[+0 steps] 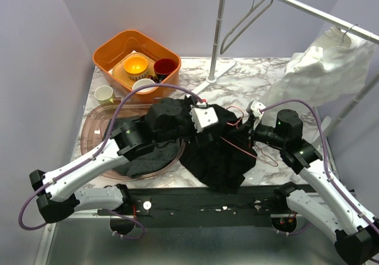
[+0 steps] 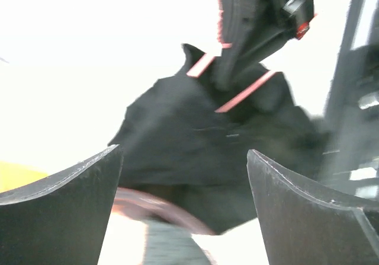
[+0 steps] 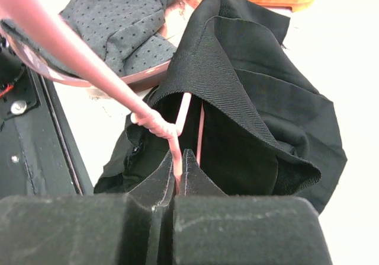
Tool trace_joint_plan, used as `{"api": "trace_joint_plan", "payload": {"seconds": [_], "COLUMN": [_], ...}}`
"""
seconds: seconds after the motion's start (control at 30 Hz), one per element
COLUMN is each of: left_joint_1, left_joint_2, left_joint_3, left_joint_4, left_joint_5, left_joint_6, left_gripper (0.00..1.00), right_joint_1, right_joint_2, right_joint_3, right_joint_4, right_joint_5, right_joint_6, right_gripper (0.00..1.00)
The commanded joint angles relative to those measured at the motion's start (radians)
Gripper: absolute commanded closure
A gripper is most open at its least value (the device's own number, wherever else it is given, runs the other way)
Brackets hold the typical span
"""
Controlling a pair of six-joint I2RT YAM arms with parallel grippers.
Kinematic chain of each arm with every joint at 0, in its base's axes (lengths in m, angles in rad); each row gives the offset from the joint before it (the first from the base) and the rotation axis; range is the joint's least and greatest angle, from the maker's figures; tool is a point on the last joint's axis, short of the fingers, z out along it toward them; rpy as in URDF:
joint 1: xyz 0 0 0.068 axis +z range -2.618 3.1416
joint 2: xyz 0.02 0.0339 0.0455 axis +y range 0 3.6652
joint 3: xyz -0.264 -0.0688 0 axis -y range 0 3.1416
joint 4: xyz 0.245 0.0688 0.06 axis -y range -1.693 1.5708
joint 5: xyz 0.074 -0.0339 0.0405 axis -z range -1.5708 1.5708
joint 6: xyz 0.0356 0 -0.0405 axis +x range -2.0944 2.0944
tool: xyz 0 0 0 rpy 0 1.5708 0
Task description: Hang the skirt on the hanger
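The black skirt (image 1: pixel 216 155) lies crumpled on the marble table between the two arms. A pink wire hanger (image 3: pixel 148 120) reaches into its folded waist opening, and my right gripper (image 3: pixel 180 155) is shut on the hanger's wire just below the twisted neck. In the top view the right gripper (image 1: pixel 251 121) sits at the skirt's right edge, with pink wire (image 1: pixel 267 158) trailing beside it. My left gripper (image 2: pixel 183 152) is open with nothing between its fingers, facing the skirt (image 2: pixel 201 134) from its upper left side (image 1: pixel 204 120). The skirt (image 3: pixel 254 99) hides most of the hanger.
A pink oval tray (image 1: pixel 95 128) holding a grey dotted cloth (image 1: pixel 151 161) lies left of the skirt. Behind it stand an orange tub (image 1: pixel 112 54) of bowls and a small cup (image 1: pixel 104 93). A clothes rack pole (image 1: pixel 218 34), an empty hanger (image 1: pixel 246 19) and a white garment (image 1: pixel 323 69) are at the back right.
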Motion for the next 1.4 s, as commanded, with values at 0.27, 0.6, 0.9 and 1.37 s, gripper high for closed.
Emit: {"api": "trace_joint_plan", "payload": {"seconds": [0.27, 0.6, 0.9, 1.37], "left_joint_1": [0.130, 0.132, 0.130, 0.135], "left_joint_2": [0.148, 0.275, 0.239, 0.074], "left_joint_3": [0.063, 0.163, 0.135, 0.304], "left_joint_4": [-0.012, -0.102, -0.059, -0.036], "left_joint_5": [0.317, 0.435, 0.472, 0.372], "left_joint_6": [0.530, 0.501, 0.432, 0.104], "left_gripper": [0.02, 0.49, 1.00, 1.00], "right_joint_1": [-0.002, -0.005, -0.008, -0.008], "right_joint_2": [-0.043, -0.049, -0.054, -0.087], "right_joint_3": [0.157, 0.177, 0.273, 0.782], "right_joint_4": [-0.195, -0.224, -0.357, -0.750], "right_joint_5": [-0.159, -0.203, -0.214, -0.028], "right_joint_6": [-0.307, -0.334, -0.400, -0.423], "right_gripper": [0.99, 1.00, 1.00, 0.34]}}
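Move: The edge of the black skirt's waistband lies close to the open left hand: about 2 cm ahead, 4 cm to the right and 5 cm below. The neck of the pink hanger, already held by the right hand, is some 8 cm to the left hand's right, 2 cm ahead and 7 cm below; the tub stands about 25 cm to its left, 6 cm ahead and 22 cm lower. From the right hand, the waistband edge is about 5 cm left, 1 cm ahead and 2 cm up. The left fingers close and pinch the skirt's waistband where the hanger's arm goes in, after reaching forward, then down and right about 4 cm and swinging clockwise; they then lift roughly 10 cm, keeping hold. The right hand, still gripping the hanger's neck, draws back and up some 3 cm, then opens, lets go and rises a further 15 cm, easing back and tipping its fingers up. ##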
